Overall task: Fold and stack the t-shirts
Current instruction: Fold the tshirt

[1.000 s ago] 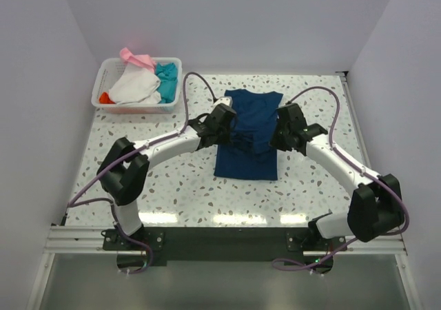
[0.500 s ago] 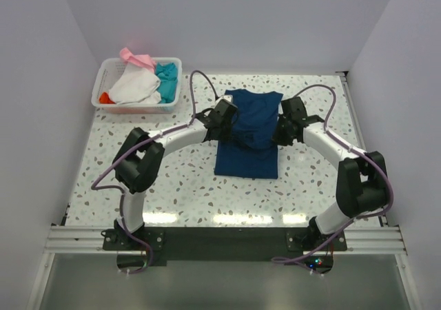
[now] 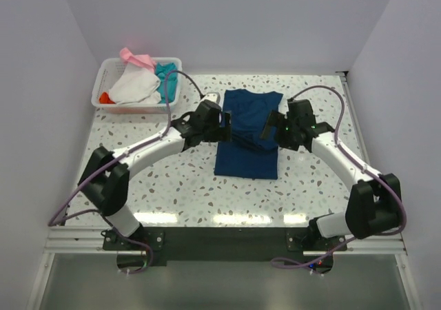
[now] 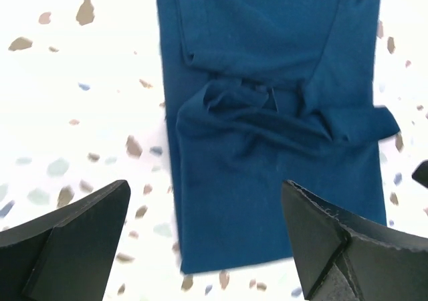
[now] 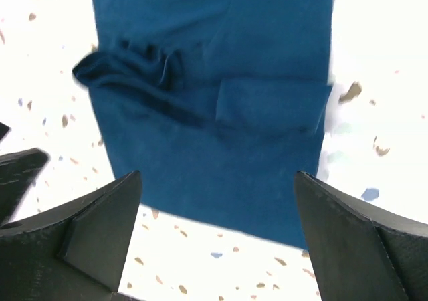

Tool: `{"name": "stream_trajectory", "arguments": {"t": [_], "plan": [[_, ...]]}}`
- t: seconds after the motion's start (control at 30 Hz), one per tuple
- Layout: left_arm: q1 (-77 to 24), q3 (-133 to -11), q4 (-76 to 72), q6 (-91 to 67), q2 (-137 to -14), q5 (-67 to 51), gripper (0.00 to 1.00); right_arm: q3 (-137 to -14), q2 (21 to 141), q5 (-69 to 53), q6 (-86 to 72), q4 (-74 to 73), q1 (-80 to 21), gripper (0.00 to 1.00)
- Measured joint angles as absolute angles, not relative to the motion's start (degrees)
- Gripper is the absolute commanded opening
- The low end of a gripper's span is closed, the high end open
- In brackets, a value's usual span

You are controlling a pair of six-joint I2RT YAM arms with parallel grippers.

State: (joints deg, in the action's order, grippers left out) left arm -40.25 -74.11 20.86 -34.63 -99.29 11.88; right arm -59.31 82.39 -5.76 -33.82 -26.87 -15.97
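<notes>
A dark navy t-shirt (image 3: pixel 248 141) lies on the speckled table as a long narrow strip with its sides folded in. Its middle is bunched into a wrinkled ridge (image 4: pixel 254 104). My left gripper (image 3: pixel 226 122) hovers over the shirt's left edge and is open, with nothing between its fingers (image 4: pixel 204 187). On the right edge my right gripper (image 3: pixel 272 132) is also open and empty (image 5: pixel 217 175). Both wrist views look down on the navy t-shirt (image 5: pixel 214 100). White (image 3: pixel 134 86), teal (image 3: pixel 167 76), pink (image 3: pixel 136 58) and orange-red (image 3: pixel 105 98) t-shirts sit heaped in the basket.
The white plastic basket (image 3: pixel 135 108) stands at the back left corner of the table. Bare speckled tabletop (image 3: pixel 172 186) shows in front of and beside the navy shirt. Pale walls close in the table on the left, back and right.
Both grippers were shut on the cloth at the shirt's middle and have opened and let it go. The left arm has shifted slightly outward to the shirt's edge.
</notes>
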Motion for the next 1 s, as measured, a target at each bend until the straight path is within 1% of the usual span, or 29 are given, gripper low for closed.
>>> {"name": "stream_trajectory", "arguments": {"t": [0.1, 0.2, 0.3, 0.4, 0.57, 0.73, 0.87, 1.0], "plan": [[-40.25, -66.72, 19.9, -36.1, -90.8, 11.81, 1.0, -55.59, 78.37, -7.62, -33.3, -26.02, -17.19, 0.99], [-40.25, -59.75, 19.92, -38.11, -84.38, 11.92, 1.0, -53.19, 77.78, -8.84, -32.86, -25.65, -19.9, 0.99], [-40.25, -52.8, 21.08, -40.4, -79.61, 12.05, 1.0, -53.15, 80.51, -8.84, -32.21, -24.86, -24.25, 0.99], [-40.23, -48.01, 22.57, -42.52, -76.55, 12.12, 1.0, -54.89, 85.84, -8.75, -31.97, -24.21, -27.51, 0.99], [-40.25, -43.44, 24.4, -45.36, -71.96, 11.94, 1.0, -61.71, 96.53, -7.79, -32.32, -22.37, -27.94, 0.99], [-40.23, -41.34, 24.49, -46.98, -69.28, 11.16, 1.0, -71.16, 105.69, -3.4, -31.88, -21.47, -27.86, 0.99], [-40.23, -40.29, 24.62, -47.46, -68.88, 10.04, 1.0, -79.72, 110.69, 1.85, -29.15, -20.51, -27.49, 0.99], [-40.25, -40.03, 23.59, -47.46, -68.88, 8.51, 1.0, -85.76, 112.14, 4.12, -25.26, -20.8, -26.48, 0.99]]}}
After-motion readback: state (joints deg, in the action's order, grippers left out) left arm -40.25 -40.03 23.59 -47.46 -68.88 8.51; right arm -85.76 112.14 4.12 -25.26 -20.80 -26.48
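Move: Lying below and behind the open left hand is the shirt's near left corner, about 9 cm back, 3 cm left and 11 cm down. The rumpled fold across the shirt's middle is 5 cm ahead and 11 cm right of that hand. From the open right hand the shirt's far left corner is some 27 cm ahead and 15 cm left; the fold is 6 cm ahead and 6 cm left, the near right corner 8 cm back and 3 cm right. Pulling back from the shirt, the left hand goes some 13 cm back and 9 cm left, rising briefly, then sinking, past the near left corner, and slows to a stop. The right hand draws back about 5 cm while moving left and sinking, then sweeps forward over the shirt towards its far left corner, rising again and turning some 10 degrees counter-clockwise. Both grippers stay wide open. ##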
